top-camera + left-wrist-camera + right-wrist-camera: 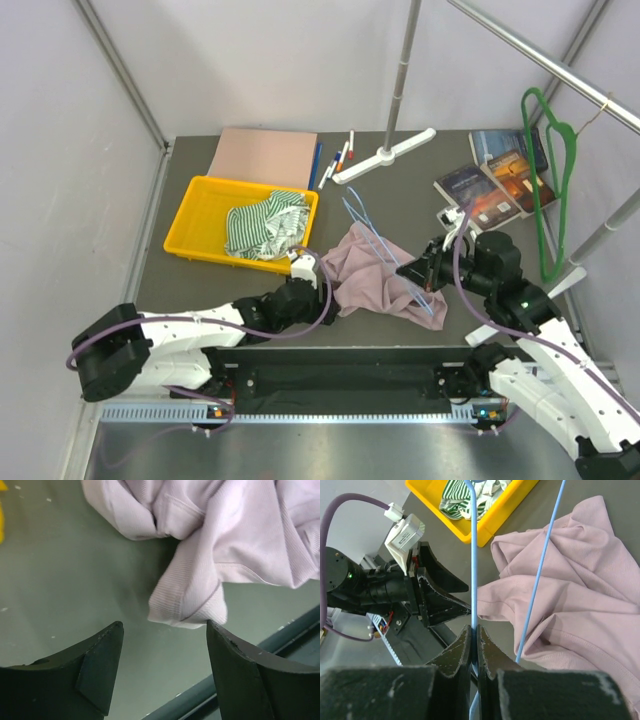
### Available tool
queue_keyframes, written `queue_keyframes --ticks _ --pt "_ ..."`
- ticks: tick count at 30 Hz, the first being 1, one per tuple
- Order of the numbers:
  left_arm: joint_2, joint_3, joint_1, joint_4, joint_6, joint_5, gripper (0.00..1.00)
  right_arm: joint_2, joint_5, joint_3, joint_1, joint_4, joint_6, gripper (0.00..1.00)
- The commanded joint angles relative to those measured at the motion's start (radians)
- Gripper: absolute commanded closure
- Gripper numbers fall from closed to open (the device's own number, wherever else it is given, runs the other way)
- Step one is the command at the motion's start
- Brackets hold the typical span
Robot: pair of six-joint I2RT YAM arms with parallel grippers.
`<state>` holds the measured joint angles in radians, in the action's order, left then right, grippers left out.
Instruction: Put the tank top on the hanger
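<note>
The pink-mauve tank top (370, 270) lies crumpled on the dark table in front of both arms. In the air above it is the light-blue wire hanger (385, 250), pointing towards the back. My right gripper (418, 272) is shut on one wire of the hanger (473, 555), with the jaws pinched round it (474, 628). A second wire crosses above the tank top (570, 595). My left gripper (165, 625) is open just short of a folded corner of the tank top (235, 535). Nothing sits between its fingers.
A yellow tray (195, 225) at the left holds a green-and-white striped cloth (262, 228). A pink board (262, 155), pens (335, 160) and a white stand base (385, 155) lie at the back. Books (495, 180) sit back right. A green hanger (555, 180) hangs from the rail.
</note>
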<state>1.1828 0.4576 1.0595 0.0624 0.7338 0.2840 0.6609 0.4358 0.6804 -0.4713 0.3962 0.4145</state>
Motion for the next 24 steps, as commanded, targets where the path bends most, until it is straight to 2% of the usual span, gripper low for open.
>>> queue_keyframes --ticks 1,8,12,13,16,17,20,24 --pt "0.006 -0.027 -0.001 0.178 0.024 -0.071 0.28 -0.046 -0.015 0.033 -0.015 0.032 -0.005 1.0" --pt "0.057 -0.046 -0.003 0.269 0.021 -0.062 0.29 -0.066 -0.012 0.034 -0.015 0.052 0.012 1.0" --pt "0.09 -0.033 -0.003 0.28 0.01 -0.046 0.37 -0.078 -0.012 0.045 -0.015 0.078 0.01 1.0" --pt "0.103 -0.021 -0.001 0.275 0.009 -0.04 0.49 -0.08 -0.009 0.057 -0.015 0.081 0.009 1.0" --pt "0.116 0.018 -0.007 0.241 0.0 0.009 0.74 -0.084 0.003 0.091 -0.015 0.111 0.006 1.0" --pt "0.115 0.033 -0.012 0.211 -0.007 0.017 0.87 -0.086 0.006 0.105 -0.015 0.122 0.003 1.0" --pt "0.107 0.102 -0.055 0.168 -0.043 0.024 1.0 -0.08 0.027 0.156 -0.013 0.176 -0.003 1.0" --pt "0.103 0.193 -0.163 0.131 -0.121 -0.017 1.0 -0.083 0.034 0.203 -0.015 0.251 -0.019 1.0"
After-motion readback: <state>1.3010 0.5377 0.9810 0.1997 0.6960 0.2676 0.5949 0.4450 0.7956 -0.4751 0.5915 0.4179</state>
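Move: The ribbed near-left corner of the pink tank top lies just off the left hand's open fingers, about 2 cm to its right, 1 cm ahead and 1 cm lower. The tank top's middle is some 15 cm to that hand's right and 8 cm ahead, and the yellow bin's middle is about 25 cm left and 23 cm ahead. From the right hand, which holds the blue hanger over the garment, the corner is roughly 16 cm left, 2 cm ahead and 17 cm below. The left hand slides about 2 cm to the right and sinks a centimetre, bringing its open fingers around the tank top's near-left corner, then shuts them to pinch the ribbed edge and at once lifts it about 3 cm while pushing forward nearly 4 cm. Meanwhile the right hand keeps its closed grip on the blue hanger and eases back some 2.5 cm, slightly right, rising about as much near the end. ##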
